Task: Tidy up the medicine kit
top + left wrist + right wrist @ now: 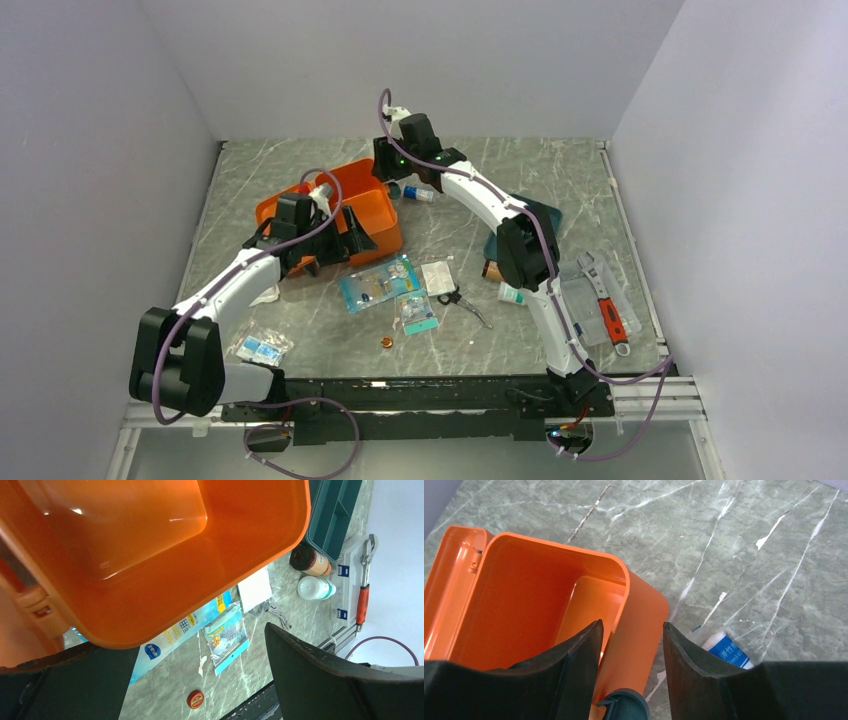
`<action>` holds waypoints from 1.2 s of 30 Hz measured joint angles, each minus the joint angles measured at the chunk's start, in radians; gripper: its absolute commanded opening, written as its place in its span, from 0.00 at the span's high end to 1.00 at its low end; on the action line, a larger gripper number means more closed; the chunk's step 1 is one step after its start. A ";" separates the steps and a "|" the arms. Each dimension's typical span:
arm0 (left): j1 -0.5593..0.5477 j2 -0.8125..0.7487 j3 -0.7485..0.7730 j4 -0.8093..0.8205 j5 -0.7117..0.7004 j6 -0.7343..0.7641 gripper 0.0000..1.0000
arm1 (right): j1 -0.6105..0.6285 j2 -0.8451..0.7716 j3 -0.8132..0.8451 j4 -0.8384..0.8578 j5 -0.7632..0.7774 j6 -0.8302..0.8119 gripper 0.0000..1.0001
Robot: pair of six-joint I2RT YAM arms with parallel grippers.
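The medicine kit (345, 200) is an orange box standing open at the table's back left, and its inside (524, 595) holds nothing that I can see. My right gripper (388, 168) hangs at its right rear corner. In the right wrist view the right gripper (632, 624) straddles the box's right wall, one finger inside and one outside, with a gap still showing beside the wall. A teal fitting (624, 705) sits just below. My left gripper (325, 245) is wide open at the box's near side, holding nothing; its wrist view shows the left gripper (182, 637) under the orange rim (150, 540).
A blue-labelled roll (420, 193) lies just right of the box. In front lie blue packets (378, 283), scissors (462, 300) and a small red tin (386, 342). At the right are a teal divided tray (540, 225), two bottles (315, 587) and a clear case with a red-handled wrench (605, 310).
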 measured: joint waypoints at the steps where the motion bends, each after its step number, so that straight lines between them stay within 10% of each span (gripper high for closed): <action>1: 0.003 0.000 0.007 -0.006 -0.002 0.003 0.01 | 0.000 0.000 -0.009 0.006 -0.001 0.000 0.57; 20: 0.059 -0.024 0.071 -0.097 -0.027 0.053 0.00 | 0.012 -0.121 -0.272 0.093 0.058 0.063 1.00; 36: 0.158 -0.021 0.154 -0.153 -0.055 0.082 0.01 | 0.040 -0.276 -0.519 0.138 0.274 0.524 1.00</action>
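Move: The orange box has its right wall just under the right hand, between the open fingers; the box's middle lies some 10 cm back, 5 cm left and 7 cm lower. The blue-white tube lies level with that hand, about 9 cm right and 12 cm below. From the left hand the box's middle is about 7 cm ahead, 2 cm right and 5 cm below, its lid 13 cm left, 3 cm ahead and 8 cm below, the blue packet 5 cm back, 6 cm right and 11 cm below. The box's right wall, near its far corner, gets pinched: the right hand sinks about 3 cm and closes its half-open fingers on it, then drags it back about 5 cm and rightward nearly as much, turning clockwise some 25 degrees. The left hand, wide open, moves left towards the lid, also forward and up, about 8 cm in all. ##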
